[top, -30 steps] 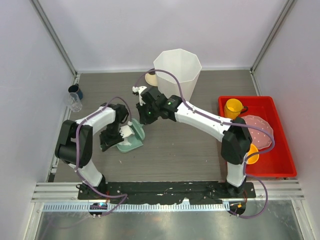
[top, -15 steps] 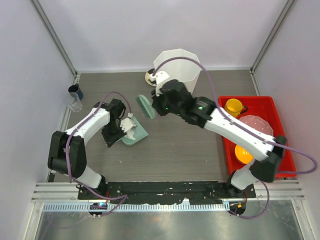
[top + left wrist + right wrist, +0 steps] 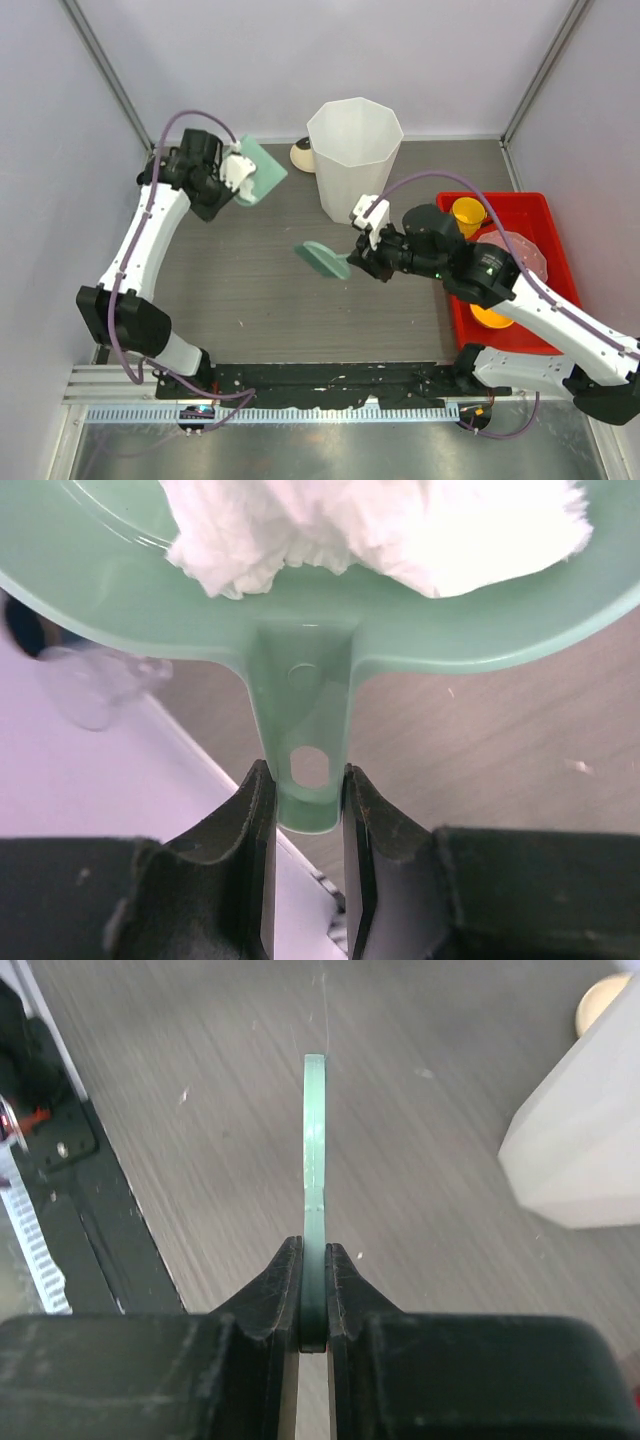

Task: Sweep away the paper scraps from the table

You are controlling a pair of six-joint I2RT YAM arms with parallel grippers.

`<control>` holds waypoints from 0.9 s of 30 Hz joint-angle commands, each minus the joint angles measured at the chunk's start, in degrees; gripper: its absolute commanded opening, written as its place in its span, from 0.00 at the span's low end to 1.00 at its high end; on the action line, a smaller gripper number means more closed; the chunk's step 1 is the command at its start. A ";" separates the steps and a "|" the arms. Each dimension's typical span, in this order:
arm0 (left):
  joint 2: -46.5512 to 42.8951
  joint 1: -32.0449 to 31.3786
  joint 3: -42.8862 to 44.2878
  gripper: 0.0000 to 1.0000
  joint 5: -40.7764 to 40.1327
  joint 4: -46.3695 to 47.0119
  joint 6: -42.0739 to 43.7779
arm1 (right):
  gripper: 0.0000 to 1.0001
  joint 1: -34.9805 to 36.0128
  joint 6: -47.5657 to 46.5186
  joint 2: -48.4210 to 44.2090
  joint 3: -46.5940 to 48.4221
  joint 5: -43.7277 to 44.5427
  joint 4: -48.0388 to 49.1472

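Note:
My left gripper [image 3: 305,790] is shut on the handle of a green dustpan [image 3: 300,630], held up in the air. White crumpled paper scraps [image 3: 380,525] lie piled in the pan. In the top view the dustpan [image 3: 262,168] hangs over the back left of the table [image 3: 250,290], left of the bin, with the left gripper [image 3: 238,178] beside it. My right gripper [image 3: 314,1260] is shut on a thin green sweeper blade [image 3: 316,1150], seen edge-on. In the top view the sweeper [image 3: 322,258] hovers over mid-table, the right gripper [image 3: 360,262] at its right end.
A tall white faceted bin [image 3: 355,155] stands at the back centre, a beige round object [image 3: 300,153] behind its left side. A red tray [image 3: 560,330] on the right holds a yellow cup [image 3: 466,213] and a pink plate [image 3: 520,255]. A dark cup [image 3: 152,183] and clear glass [image 3: 150,205] stand by the left wall.
The left arm has lifted the dustpan off mid-table and swung it up to the back left. The right arm has pulled the sweeper back from near the bin toward the right front.

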 commanded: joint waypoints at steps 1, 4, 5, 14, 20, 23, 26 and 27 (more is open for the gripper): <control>4.08 -0.09 15.76 0.00 -1.67 -2.13 -3.30 | 0.01 0.10 -2.66 -1.52 -3.45 -3.49 -1.32; 8.83 -0.80 26.75 0.00 -3.69 -2.67 -4.18 | 0.01 0.01 -3.01 -1.70 -4.95 -3.57 -1.58; 9.97 -1.67 31.82 0.00 -5.00 -2.76 -4.45 | 0.01 0.01 -3.10 -1.79 -5.30 -3.48 -1.50; 22.72 -14.40 50.85 0.00 -23.86 2.76 -2.44 | 0.01 -0.17 -2.66 1.02 -7.67 -1.55 -1.32; 25.45 -22.24 48.23 0.00 -39.19 24.10 15.90 | 0.01 -0.17 -2.31 0.94 -8.20 -2.42 -1.06; 24.66 -24.44 40.86 0.00 -44.56 40.53 30.93 | 0.01 -0.17 -2.05 0.76 -8.20 -2.95 -0.79; 23.52 -25.84 31.98 0.00 -47.20 59.07 47.46 | 0.01 -0.17 -1.87 0.59 -8.55 -3.13 -0.62; 23.17 -26.11 29.61 0.00 -47.38 68.95 52.02 | 0.01 -0.17 -1.78 0.41 -8.64 -2.96 -0.62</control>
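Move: Ahead and to the right of the left hand, which holds the green dustpan with paper scraps in it, stands the tall white bin, its middle about 13 cm farther out, 21 cm right and some 5 cm lower, its rim higher than the hand. The beige bowl lies roughly 25 cm ahead, 15 cm right and 19 cm below. From the right hand, the bin is some 24 cm ahead, almost in line and 16 cm lower; its brush head sits about 7 cm left, 3 cm ahead and 4 cm below. Lifting the loaded dustpan, the left hand climbs and reaches forward first, then swings right to the bin's opening: some 20 cm up, 17 cm forward and 16 cm right. The wrist tips the fingers up about 50 degrees and late on rolls the left side up, its grip kept. The right hand sinks about 8 cm with the brush still held, then settles. ##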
